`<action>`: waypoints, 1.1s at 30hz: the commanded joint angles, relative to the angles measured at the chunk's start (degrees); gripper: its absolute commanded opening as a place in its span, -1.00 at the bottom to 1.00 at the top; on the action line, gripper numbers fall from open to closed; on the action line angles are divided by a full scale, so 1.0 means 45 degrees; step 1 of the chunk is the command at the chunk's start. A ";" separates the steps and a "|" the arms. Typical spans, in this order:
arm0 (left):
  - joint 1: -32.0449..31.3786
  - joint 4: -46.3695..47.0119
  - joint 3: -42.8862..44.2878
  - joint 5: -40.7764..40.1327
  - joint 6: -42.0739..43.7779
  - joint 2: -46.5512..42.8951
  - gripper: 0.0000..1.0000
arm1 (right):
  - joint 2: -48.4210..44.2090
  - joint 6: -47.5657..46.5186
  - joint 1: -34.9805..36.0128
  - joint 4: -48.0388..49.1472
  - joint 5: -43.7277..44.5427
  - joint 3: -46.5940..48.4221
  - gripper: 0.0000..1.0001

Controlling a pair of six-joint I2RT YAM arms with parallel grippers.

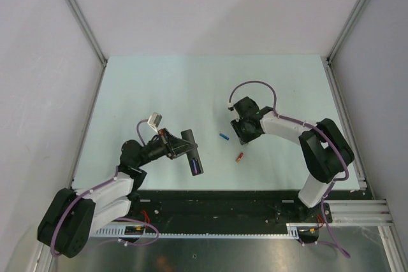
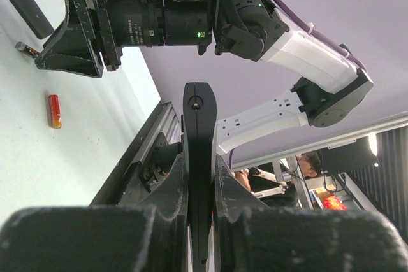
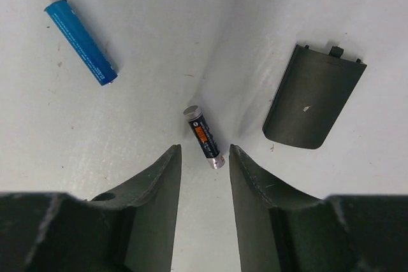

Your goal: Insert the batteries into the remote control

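Note:
My left gripper is shut on the black remote control, held edge-on above the table's front. My right gripper hangs open just over the table. A small black battery with an orange label lies right at its fingertips, its lower end between them, untouched. The blue battery lies to one side, and the red-orange battery lies nearer the front edge. In the top view the black battery is hidden under the right gripper.
The remote's loose black battery cover lies flat on the table beside the right gripper. The pale table is bounded by grey walls and a black rail along the front.

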 commanded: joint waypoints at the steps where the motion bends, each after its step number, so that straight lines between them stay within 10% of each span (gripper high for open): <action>1: 0.0102 0.0365 0.0039 -0.0006 0.0311 0.0103 -1.00 | 0.0176 -0.0102 -0.0176 0.0277 -0.0249 -0.0019 -0.20; 24: 0.0102 0.0365 0.0020 0.0033 0.0331 0.0005 -1.00 | 0.0314 0.0405 -0.0197 -0.0036 -0.0327 -0.0195 -0.55; 33: 0.0102 0.0365 0.0137 -0.0142 0.0331 0.0122 -1.00 | -0.0934 0.2451 -0.0197 -0.0465 0.0023 -0.0195 -1.00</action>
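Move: The black-and-orange battery lies about 1 cm ahead of and 1 cm below the right hand's open fingertips, level sideways. From that hand the blue battery is some 7 cm left and 3 cm ahead, the battery cover about 5 cm ahead and 4 cm to the right, and the red battery roughly 4 cm back and 1 cm left, all on the table. From the left hand, the black battery is about 11 cm ahead, 17 cm right and 18 cm below. The right fingertips end up pinching the black battery near its end closest to the hand. The hand first sinks about 1 cm with a small drift to the right and stops low over the table, while the fingers draw together from under half open to almost shut, snapping closed at the end. As they close, the hand twists about 5 degrees clockwise. ##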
